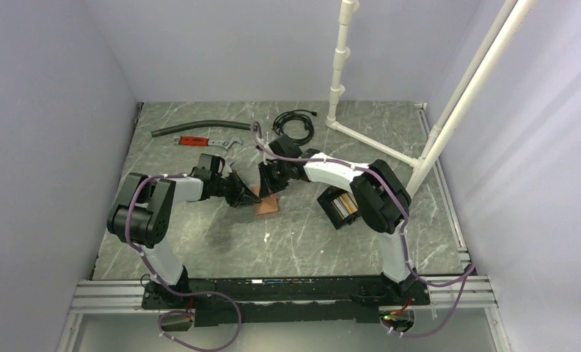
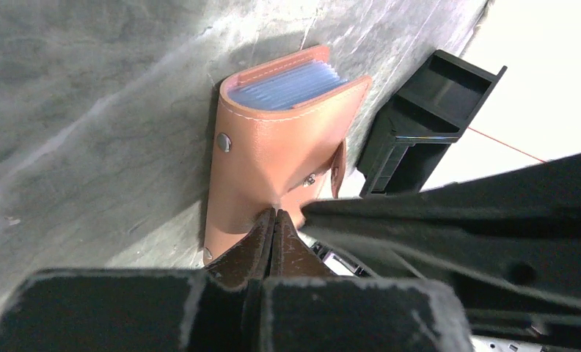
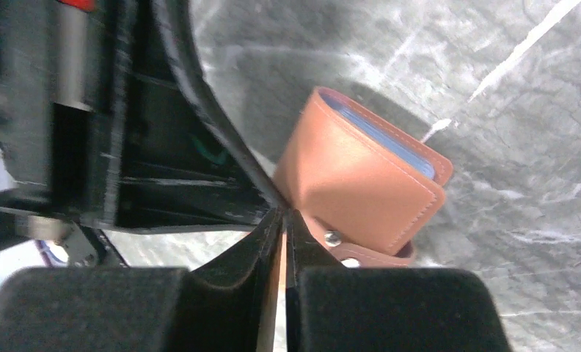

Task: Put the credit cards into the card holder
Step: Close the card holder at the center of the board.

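Observation:
A small tan leather wallet (image 1: pixel 268 207) stands on edge mid-table, with bluish card edges (image 2: pixel 284 84) showing in its open top. My left gripper (image 1: pixel 242 196) comes in from the left and is shut on the wallet's (image 2: pixel 265 154) lower leather edge. Opposite it, my right gripper (image 1: pixel 271 189) is just opening beside the wallet's (image 3: pixel 353 183) near corner, with a thin tan strip seen through the narrow slit between its jaws. The black card holder (image 1: pixel 330 207) lies to the right under the right forearm, with gold and brown credit cards (image 1: pixel 345 206) inside. In the left wrist view the card holder (image 2: pixel 419 125) lies just to the right of the wallet.
At the back of the table lie a black hose (image 1: pixel 199 128), a red-handled wrench (image 1: pixel 199 141) and a coiled black cable (image 1: pixel 295 125). A white pipe frame (image 1: pixel 390 150) stands at the back right. Grey walls enclose three sides.

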`<state>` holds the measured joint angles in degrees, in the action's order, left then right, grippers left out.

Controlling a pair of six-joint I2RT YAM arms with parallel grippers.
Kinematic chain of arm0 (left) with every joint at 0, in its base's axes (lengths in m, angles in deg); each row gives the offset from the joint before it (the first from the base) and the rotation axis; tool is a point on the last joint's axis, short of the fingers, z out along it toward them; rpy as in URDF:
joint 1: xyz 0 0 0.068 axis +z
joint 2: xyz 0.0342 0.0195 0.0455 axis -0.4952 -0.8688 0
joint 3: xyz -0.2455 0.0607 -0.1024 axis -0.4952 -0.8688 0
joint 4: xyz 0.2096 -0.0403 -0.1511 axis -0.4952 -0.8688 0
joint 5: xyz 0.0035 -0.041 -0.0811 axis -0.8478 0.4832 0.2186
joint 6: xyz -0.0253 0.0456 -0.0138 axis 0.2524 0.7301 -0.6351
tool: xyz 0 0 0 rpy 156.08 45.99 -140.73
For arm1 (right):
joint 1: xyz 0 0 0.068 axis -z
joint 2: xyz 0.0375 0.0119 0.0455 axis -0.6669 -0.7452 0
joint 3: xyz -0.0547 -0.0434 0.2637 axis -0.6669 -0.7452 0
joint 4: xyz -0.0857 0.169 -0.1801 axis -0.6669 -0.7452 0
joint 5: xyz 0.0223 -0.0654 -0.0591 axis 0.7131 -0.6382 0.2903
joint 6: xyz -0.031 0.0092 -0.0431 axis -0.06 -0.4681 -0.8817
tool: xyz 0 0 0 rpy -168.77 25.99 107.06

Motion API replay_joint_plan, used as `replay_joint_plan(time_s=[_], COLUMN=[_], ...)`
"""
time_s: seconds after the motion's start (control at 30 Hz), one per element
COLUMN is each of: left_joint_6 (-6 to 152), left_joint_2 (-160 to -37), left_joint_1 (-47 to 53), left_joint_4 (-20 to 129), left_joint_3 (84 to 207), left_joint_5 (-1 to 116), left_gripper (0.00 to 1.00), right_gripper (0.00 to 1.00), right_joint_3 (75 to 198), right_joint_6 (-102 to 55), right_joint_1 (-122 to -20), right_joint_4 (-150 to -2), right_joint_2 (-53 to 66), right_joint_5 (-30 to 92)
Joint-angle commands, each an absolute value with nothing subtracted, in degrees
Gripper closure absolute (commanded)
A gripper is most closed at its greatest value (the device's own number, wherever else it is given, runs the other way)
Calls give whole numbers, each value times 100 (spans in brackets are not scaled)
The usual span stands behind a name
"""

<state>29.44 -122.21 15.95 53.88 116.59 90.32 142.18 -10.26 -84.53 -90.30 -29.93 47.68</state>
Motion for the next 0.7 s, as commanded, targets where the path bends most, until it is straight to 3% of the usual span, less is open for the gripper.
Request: replay_joint_plan(time_s=[0.0,0.3,0.47,0.67], left_joint_6=[3083,3133,3149,3116], left_joint_2=[-12417,-12372,-12362,-12357], left_joint_1=[1465,1465,1466,1465], left_joint_4=[5427,5353,5328,5370], left_joint_3=[11652,11686,11689,11661], left_joint_5=[8536,8548,8526,8520], left_gripper=[100,100,100,100], right_gripper=[87,60,57,59], right_joint_3=[15237,16036,16368,16606], right_joint_6=[-698,-796,-812,-906], right_joint_1=[-8656,-9112,-9341,-9430], right_joint_4=[-10128,-11889,-12384,-12503], right_joint_2=[-2765,-2863,-3110,-3397], right_joint_5=[4568,1999,1005,875])
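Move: The card holder's middle is level with the right hand, about 1 cm to its right and 2 cm below; its loose strap lies about 3 cm to this hand's right, 1 cm back and 2 cm down. The black tray is about 20 cm right and 2 cm back, the coiled cable some 21 cm ahead and 8 cm right. From the left hand, the holder's middle is roughly 1 cm ahead, 2 cm right and 1 cm down. Right hand lifts about 5 cm off the holder, opening, then shifts right and down, steepening some 30 degrees. ##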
